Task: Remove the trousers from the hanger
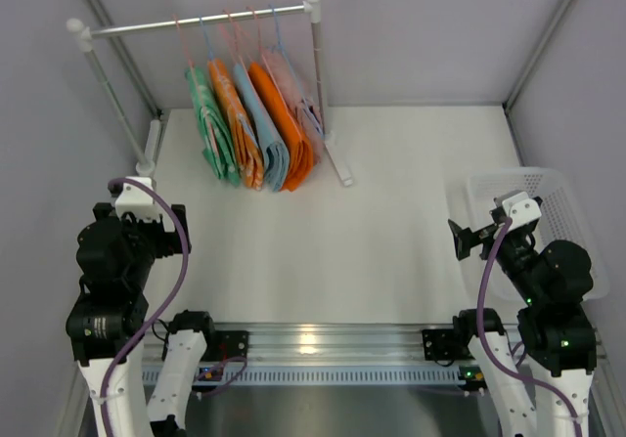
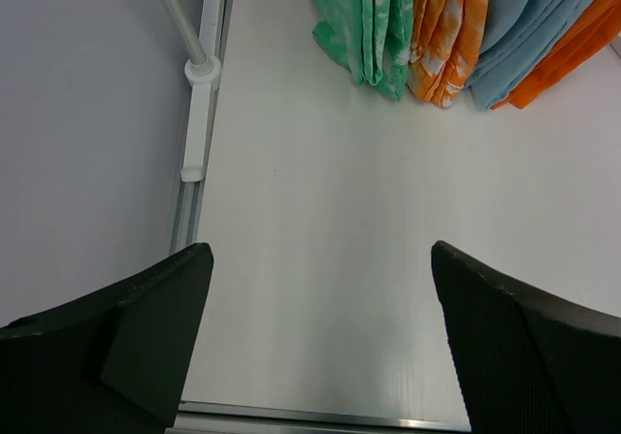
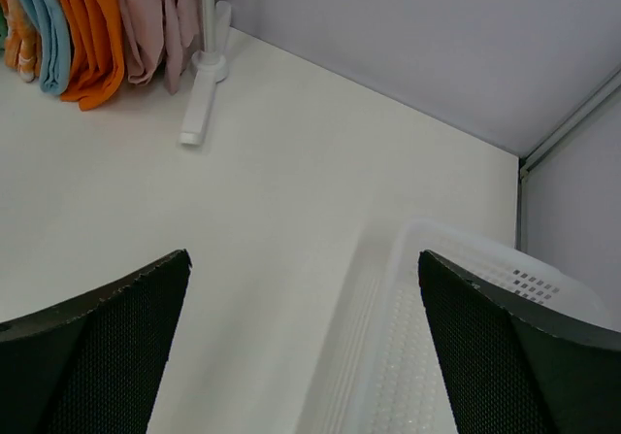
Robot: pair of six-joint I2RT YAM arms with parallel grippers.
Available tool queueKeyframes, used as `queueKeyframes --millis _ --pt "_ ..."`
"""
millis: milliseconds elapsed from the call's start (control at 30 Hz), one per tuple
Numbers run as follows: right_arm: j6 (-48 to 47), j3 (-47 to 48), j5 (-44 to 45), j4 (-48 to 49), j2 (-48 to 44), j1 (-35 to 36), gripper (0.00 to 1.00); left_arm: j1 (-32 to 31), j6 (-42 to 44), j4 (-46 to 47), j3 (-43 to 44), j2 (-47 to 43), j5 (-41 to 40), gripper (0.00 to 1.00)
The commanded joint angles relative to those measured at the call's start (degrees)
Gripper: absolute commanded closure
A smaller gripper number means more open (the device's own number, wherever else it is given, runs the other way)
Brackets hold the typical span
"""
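Observation:
The mint-green trousers [image 1: 211, 124] with pale blotches hang folded at the left end of the rail, on a thin pink hanger [image 1: 180, 44]. Their lower end shows in the left wrist view [image 2: 364, 21], hanging above the table. My left gripper [image 1: 168, 224] is open and empty, raised at the near left, well short of the trousers; in its own view [image 2: 320, 288] only bare table lies between the fingers. My right gripper [image 1: 460, 240] is open and empty at the near right, and its own view [image 3: 301, 298] shows the basket's edge between the fingers.
The white clothes rack [image 1: 315, 85] stands at the back left, with feet on the table [image 2: 199, 114] [image 3: 201, 104]. Orange [image 1: 240, 124], light blue [image 1: 266, 129], orange and pink garments hang right of the trousers. A white plastic basket [image 1: 577, 222] sits at the right edge [image 3: 466, 356].

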Motion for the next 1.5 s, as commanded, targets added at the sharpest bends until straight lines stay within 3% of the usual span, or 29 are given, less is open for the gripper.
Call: queueKeyframes --millis 0,333,467,600,833,1133,1267,1400,1467 --pt "0.8 0.2 -0.7 0.1 0.3 -0.6 0.00 0.3 -0.1 1.6 -0.5 -0.8 -0.5 0.01" --pt "1.0 0.0 -1.0 0.4 0.8 -0.7 0.01 0.3 -0.9 1.1 0.1 0.5 -2.1 0.01" --pt "1.1 0.1 -1.1 0.5 1.1 -0.7 0.00 0.3 -4.9 0.8 1.5 3.3 -2.5 0.01" --pt "1.0 0.8 -1.2 0.5 2.3 -0.6 0.01 0.3 -6.9 2.7 6.3 8.1 8.5 0.01" --pt "0.5 2.3 -2.2 0.6 4.0 -0.7 0.00 0.3 -14.1 6.6 16.3 20.5 21.1 0.01" --pt "1.1 5.1 -4.3 2.2 8.8 -0.6 0.01 0.5 -22.1 11.6 32.5 37.9 19.8 0.01" --pt "2.1 5.9 -5.5 3.4 11.1 -0.6 0.01 3.7 -27.0 14.5 36.7 44.4 27.1 0.01" --pt "2.6 6.2 -6.9 4.3 12.6 -0.6 0.00 12.0 -33.8 20.5 37.8 51.5 39.3 0.01" --pt "2.8 6.3 -7.6 4.4 13.4 -0.7 0.01 13.6 -35.6 21.9 38.5 53.4 40.1 0.01"
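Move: The green trousers hang about 25 cm ahead of the left hand and 9 cm to its right, their middle some 5 cm lower. The patterned orange pair is about 4 cm farther right at the same reach, then the light blue pair another 4 cm on. The rack's left post stands about 23 cm ahead and 7 cm left. From the right hand the green pair is roughly 25 cm ahead and 50 cm left. Open left hand sweeps 22 cm forward and up towards the green trousers, left side dipping; right eases forward. ##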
